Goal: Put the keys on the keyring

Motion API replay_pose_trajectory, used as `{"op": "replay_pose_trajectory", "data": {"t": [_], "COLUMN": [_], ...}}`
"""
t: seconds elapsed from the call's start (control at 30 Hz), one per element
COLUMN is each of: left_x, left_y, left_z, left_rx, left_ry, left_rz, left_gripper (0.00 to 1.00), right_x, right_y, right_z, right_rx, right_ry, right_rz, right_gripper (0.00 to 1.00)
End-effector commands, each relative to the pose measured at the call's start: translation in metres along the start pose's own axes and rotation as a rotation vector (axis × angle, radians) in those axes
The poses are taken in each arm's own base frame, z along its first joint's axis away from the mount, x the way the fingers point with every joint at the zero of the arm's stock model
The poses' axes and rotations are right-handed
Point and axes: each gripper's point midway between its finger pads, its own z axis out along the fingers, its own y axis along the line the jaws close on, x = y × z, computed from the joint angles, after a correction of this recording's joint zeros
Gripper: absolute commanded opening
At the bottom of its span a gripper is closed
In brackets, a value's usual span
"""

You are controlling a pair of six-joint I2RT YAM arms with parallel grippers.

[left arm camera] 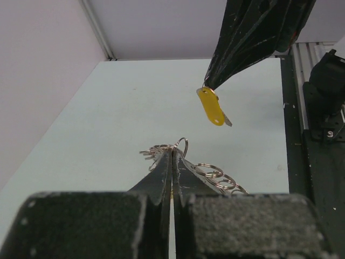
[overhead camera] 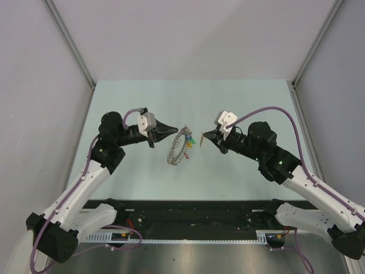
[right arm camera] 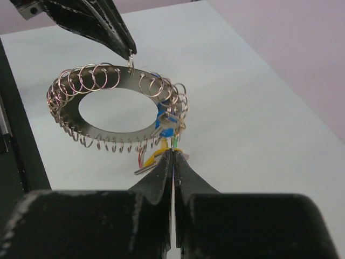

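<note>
The keyring is a flat grey disc with a big hole, fringed with small split rings, and it hangs above the table. My left gripper is shut on one split ring at its upper edge. A blue-tagged key and other coloured tags dangle from the keyring's right side. My right gripper is shut on a yellow-tagged key, held just right of the keyring. In the right wrist view another yellow tag lies close under the blue tag; I cannot tell if they touch.
A pale green table lies below, with grey walls on three sides. A black rail carrying the arm bases runs along the near edge. Both arms reach inward and meet near the table's middle.
</note>
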Motion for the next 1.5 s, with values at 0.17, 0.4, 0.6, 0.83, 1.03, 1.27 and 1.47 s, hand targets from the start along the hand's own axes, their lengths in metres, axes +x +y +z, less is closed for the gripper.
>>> {"op": "replay_pose_trajectory", "data": {"t": [0.17, 0.4, 0.6, 0.83, 1.03, 1.27, 1.47], "left_x": [-0.020, -0.001, 0.009, 0.012, 0.009, 0.006, 0.005], "left_y": [-0.017, -0.021, -0.022, -0.023, -0.024, -0.027, -0.029], "left_z": [0.005, 0.021, 0.030, 0.032, 0.031, 0.030, 0.031], "left_rx": [0.085, 0.068, 0.052, 0.060, 0.061, 0.078, 0.094], "left_ry": [-0.155, -0.151, -0.160, -0.171, -0.179, -0.185, -0.184], "left_rz": [0.075, -0.045, -0.101, -0.123, -0.114, -0.112, -0.112], "left_gripper": [0.00, 0.00, 0.00, 0.00, 0.00, 0.00, 0.00], "right_x": [-0.021, -0.013, -0.002, 0.010, 0.014, 0.012, 0.015], "right_y": [0.010, 0.016, 0.018, 0.021, 0.022, 0.027, 0.028], "right_z": [0.009, 0.020, 0.017, 0.016, 0.017, 0.017, 0.020], "right_rx": [-0.072, -0.089, -0.073, -0.077, -0.079, -0.104, -0.113], "right_ry": [-0.113, -0.148, -0.149, -0.138, -0.130, -0.139, -0.130], "right_rz": [-0.041, 0.039, 0.083, 0.097, 0.100, 0.100, 0.101], "right_gripper": [0.00, 0.00, 0.00, 0.00, 0.00, 0.00, 0.00]}}
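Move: The left fingers hold the keyring by one of its loops; the yellow-tagged key hangs from the right fingers, roughly 8 cm right, 2 cm back and 2 cm below the left hand. From the right hand, that held loop is about 8 cm left, 1 cm ahead and level in height. The keyring's disc centres some 9 cm left, 3 cm back and 5 cm below the right hand; its threaded keys bunch about 5 cm left, 1 cm back and 6 cm below. Inward and down, both hands close on each other with fingers still shut: the left carries the keyring's loop about 3.5 cm right and as far down, easing slightly back, while the right brings the yellow-tagged key some 2.5 cm left and 3.5 cm down. Both wrists turn only slightly, then the hands almost hold their places with the key close beside the loop. ##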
